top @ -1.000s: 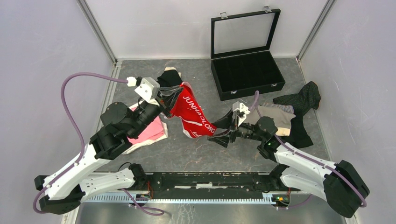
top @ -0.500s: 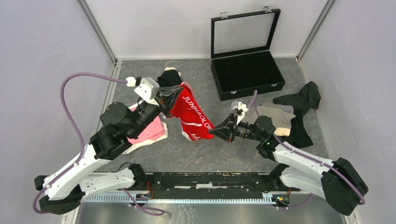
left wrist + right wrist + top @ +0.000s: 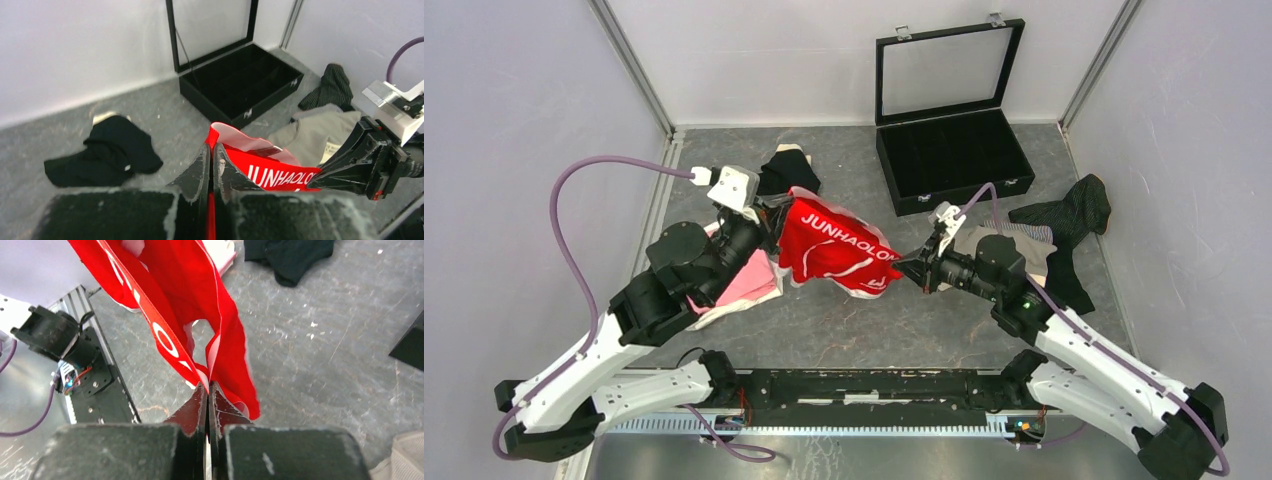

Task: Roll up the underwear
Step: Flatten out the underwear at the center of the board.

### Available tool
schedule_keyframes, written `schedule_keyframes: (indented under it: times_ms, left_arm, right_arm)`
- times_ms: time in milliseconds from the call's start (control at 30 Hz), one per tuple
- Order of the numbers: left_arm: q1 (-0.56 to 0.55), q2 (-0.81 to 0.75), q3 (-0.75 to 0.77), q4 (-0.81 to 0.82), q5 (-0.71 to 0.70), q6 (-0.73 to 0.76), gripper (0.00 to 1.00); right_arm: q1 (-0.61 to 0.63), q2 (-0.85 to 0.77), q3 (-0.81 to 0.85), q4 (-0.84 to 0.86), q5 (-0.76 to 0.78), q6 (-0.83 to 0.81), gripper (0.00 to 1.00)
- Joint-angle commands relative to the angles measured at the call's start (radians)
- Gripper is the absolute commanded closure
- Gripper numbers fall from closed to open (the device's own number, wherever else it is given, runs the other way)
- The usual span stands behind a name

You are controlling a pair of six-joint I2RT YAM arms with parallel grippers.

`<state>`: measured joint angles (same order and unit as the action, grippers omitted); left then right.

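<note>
The red underwear [image 3: 834, 250] with white lettering hangs stretched in the air between both arms. My left gripper [image 3: 776, 222] is shut on its left end; red cloth shows between the jaws of that gripper [image 3: 211, 152] in the left wrist view. My right gripper [image 3: 902, 268] is shut on the waistband's right end, and in the right wrist view the red underwear [image 3: 200, 325] rises from the tips of that gripper [image 3: 207, 387]. More underwear lies on the table: a black piece [image 3: 782, 172], a pink piece [image 3: 746, 280], a beige piece [image 3: 1016, 245] and a dark pinstriped piece [image 3: 1074, 210].
A black case [image 3: 954, 155] with its glass lid raised stands at the back right. White walls with metal posts close in the table on three sides. The arm bases and a black rail [image 3: 864, 385] run along the near edge.
My right gripper closed on the red underwear's right end and pulled it rightward. The garment went from hanging diagonally off the left gripper to stretched between both.
</note>
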<state>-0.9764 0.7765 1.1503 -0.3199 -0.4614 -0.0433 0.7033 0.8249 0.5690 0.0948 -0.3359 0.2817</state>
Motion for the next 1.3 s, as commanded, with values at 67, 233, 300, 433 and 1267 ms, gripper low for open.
schedule_keyframes:
  times_ms: [67, 233, 300, 433, 1267]
  left_arm:
    - [0.005, -0.049, 0.013, -0.255, -0.075, -0.207, 0.98]
    - [0.004, -0.078, -0.007, -0.318, -0.038, -0.258, 0.98]
    - [0.004, -0.058, -0.06, -0.274, -0.049, -0.27, 0.98]
    - [0.009, 0.101, -0.212, -0.062, -0.138, -0.278, 0.98]
    - [0.321, 0.592, -0.316, 0.358, 0.03, -0.333, 0.06]
  right_arm:
    - [0.156, -0.006, 0.087, -0.31, 0.027, 0.009, 1.0]
    - [0.327, 0.02, 0.18, -0.403, 0.104, 0.028, 1.0]
    - [0.325, 0.029, 0.177, -0.462, 0.242, 0.026, 1.0]
    - [0.286, 0.132, 0.12, -0.503, 0.497, -0.004, 1.0]
    - [-0.08, 0.074, -0.222, -0.145, 0.413, 0.222, 0.15]
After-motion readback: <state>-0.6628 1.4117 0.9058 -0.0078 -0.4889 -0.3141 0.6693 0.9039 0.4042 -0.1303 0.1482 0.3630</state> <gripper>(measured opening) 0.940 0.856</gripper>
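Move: Both hands already hold the red underwear by its waistband ends. The laying spot at board centre is about 40 cm below the left hand and 10 cm to its right, level in reach; from the right hand it is some 21 cm down, 2 cm ahead and 2 cm left. From the left hand, the black underwear is 23 cm ahead, 7 cm left, the pink cloth 5 cm ahead, 16 cm left. From the right hand, the grey underwear is 11 cm ahead, 21 cm right. Down to the board with both hands in a quick fling: the right first pulls back about 8 cm and sinks slightly while the left dips, then the left swoops forward and down, some 31 cm in all, and the right comes forward again, down and to its right. Both wrists tip the fingers downward, both grippers open wide to let go of the waistband ends near the bottom, and both hands lift a few centimetres. ##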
